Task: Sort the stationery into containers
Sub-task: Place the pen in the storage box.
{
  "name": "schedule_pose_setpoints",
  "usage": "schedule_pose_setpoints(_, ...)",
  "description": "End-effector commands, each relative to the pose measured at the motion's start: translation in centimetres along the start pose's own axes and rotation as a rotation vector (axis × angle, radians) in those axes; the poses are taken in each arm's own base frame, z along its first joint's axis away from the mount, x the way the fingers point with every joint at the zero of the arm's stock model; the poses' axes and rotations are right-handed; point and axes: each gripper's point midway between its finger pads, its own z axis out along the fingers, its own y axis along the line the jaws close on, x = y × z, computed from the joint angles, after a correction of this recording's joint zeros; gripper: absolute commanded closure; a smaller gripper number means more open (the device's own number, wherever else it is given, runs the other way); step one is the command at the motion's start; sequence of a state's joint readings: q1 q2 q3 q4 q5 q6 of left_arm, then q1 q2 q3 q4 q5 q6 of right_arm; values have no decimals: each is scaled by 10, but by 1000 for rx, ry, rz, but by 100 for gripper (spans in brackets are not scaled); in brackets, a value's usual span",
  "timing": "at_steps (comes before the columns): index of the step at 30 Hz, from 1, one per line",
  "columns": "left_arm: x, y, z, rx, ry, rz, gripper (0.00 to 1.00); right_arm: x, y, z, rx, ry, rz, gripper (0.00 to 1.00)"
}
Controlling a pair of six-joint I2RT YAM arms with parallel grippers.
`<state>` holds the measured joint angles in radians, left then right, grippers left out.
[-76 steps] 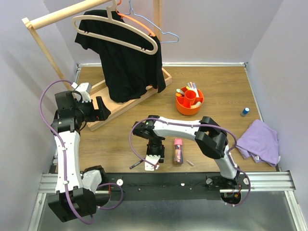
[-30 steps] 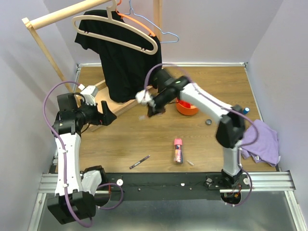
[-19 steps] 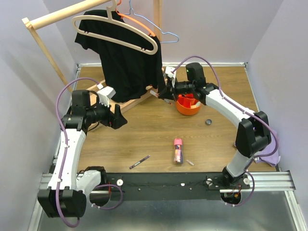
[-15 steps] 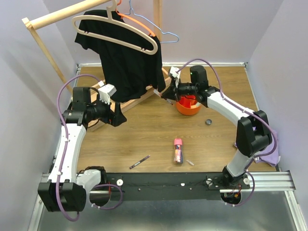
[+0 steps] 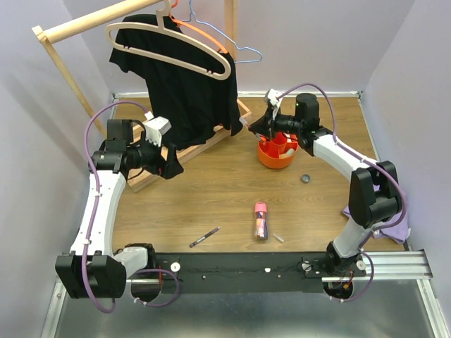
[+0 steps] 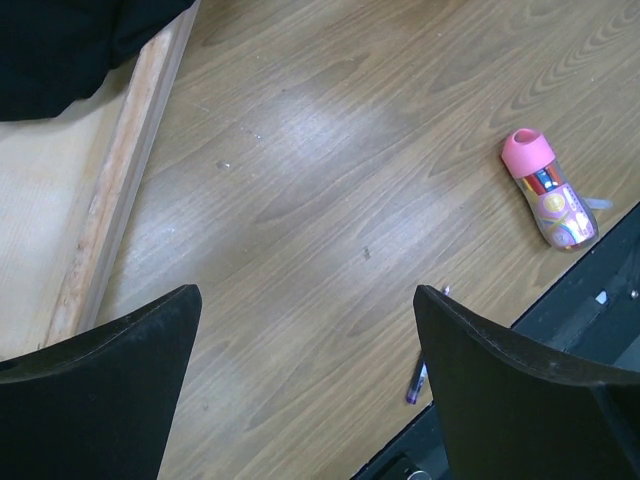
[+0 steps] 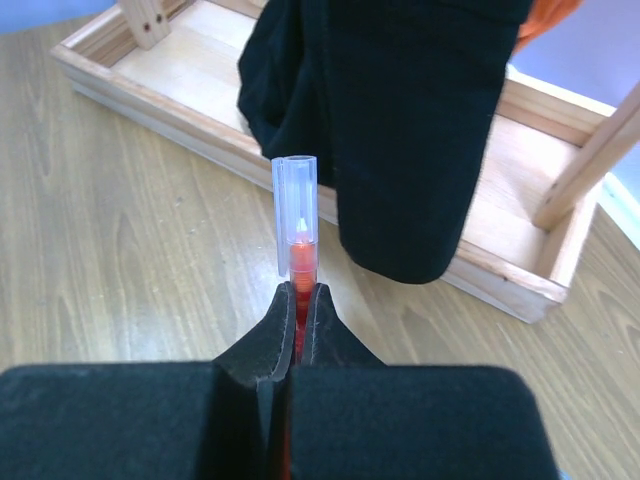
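Observation:
My right gripper (image 5: 256, 127) hovers at the back of the table, just left of the round orange organiser (image 5: 272, 161), which holds several pens. It is shut on an orange-red pen with a clear cap (image 7: 297, 225) that sticks out past the fingertips (image 7: 281, 305). My left gripper (image 5: 170, 166) hangs open and empty above the table's left side, its fingers (image 6: 110, 385) spread wide. A stubby pink tube (image 5: 261, 220) (image 6: 548, 195) lies near the front edge, with a dark slim pen (image 5: 204, 236) (image 6: 416, 381) to its left.
A wooden rack base (image 5: 184, 154) (image 7: 190, 75) runs diagonally at the back left. A black shirt (image 5: 184, 84) (image 7: 400, 120) hangs over it from hangers. A small dark cap (image 5: 305, 178) lies right of centre, and a purple cloth (image 5: 400, 227) sits at the right edge.
The right arm carried the orange-red pen back and right, from beside the pink tube to the organiser's left rim. The left arm shifted slightly and stayed open.

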<state>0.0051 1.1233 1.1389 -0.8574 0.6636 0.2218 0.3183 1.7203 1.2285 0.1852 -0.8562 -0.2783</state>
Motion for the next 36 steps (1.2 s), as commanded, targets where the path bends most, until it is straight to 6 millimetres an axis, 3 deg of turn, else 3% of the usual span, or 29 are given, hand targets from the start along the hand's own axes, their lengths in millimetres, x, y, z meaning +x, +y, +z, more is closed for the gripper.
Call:
schedule_pose_setpoints(1, -11, 4, -3, -23, -9, 27, 4, 9, -12, -3, 45, 5, -19, 99)
schedule_pose_setpoints(7, -16, 6, -3, -27, -14, 32, 4, 29, -13, -6, 60, 41, 0, 99)
schedule_pose_setpoints(22, -18, 7, -1, -26, -17, 31, 4, 54, -16, -13, 110, 81, 15, 97)
schedule_pose_setpoints(24, -19, 7, -3, -31, -22, 37, 4, 57, -14, -14, 112, 87, 22, 92)
schedule_pose_setpoints(26, -18, 7, -4, -34, -18, 44, 4, 56, -12, -16, 111, 90, 21, 77)
schedule_pose_setpoints(30, -15, 6, -4, -33, -16, 36, 4, 47, -9, -21, 118, 89, 17, 60)
schedule_pose_setpoints(33, -10, 5, -5, -32, -9, 42, 4, 31, -6, -29, 130, 81, 13, 53)
schedule_pose_setpoints(36, 4, -7, -3, -10, 52, 110, 4, 19, 0, -38, 134, 83, 11, 52)
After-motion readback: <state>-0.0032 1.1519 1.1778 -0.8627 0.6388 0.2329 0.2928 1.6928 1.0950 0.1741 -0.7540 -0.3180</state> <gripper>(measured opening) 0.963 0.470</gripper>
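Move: The orange storage box is the target: its middle lies about 9 cm to the right of the right hand, roughly 1 cm farther out and 12 cm below. The near corner of the wooden tray is some 18 cm ahead of this hand and 3 cm to its left; the small grey disc is about 9 cm back and 19 cm to its right. From the idle left hand, the box is around 16 cm ahead and 33 cm to the right, well below. The red pen, already pinched near its clear cap, is lowered by the right hand about 5 cm towards the left side of the orange box while the hand shifts some 3 cm to its right, the wrist swinging slightly clockwise. Near the bottom the fingers part to about half open and let go of the pen, the hand just starting to rise. ##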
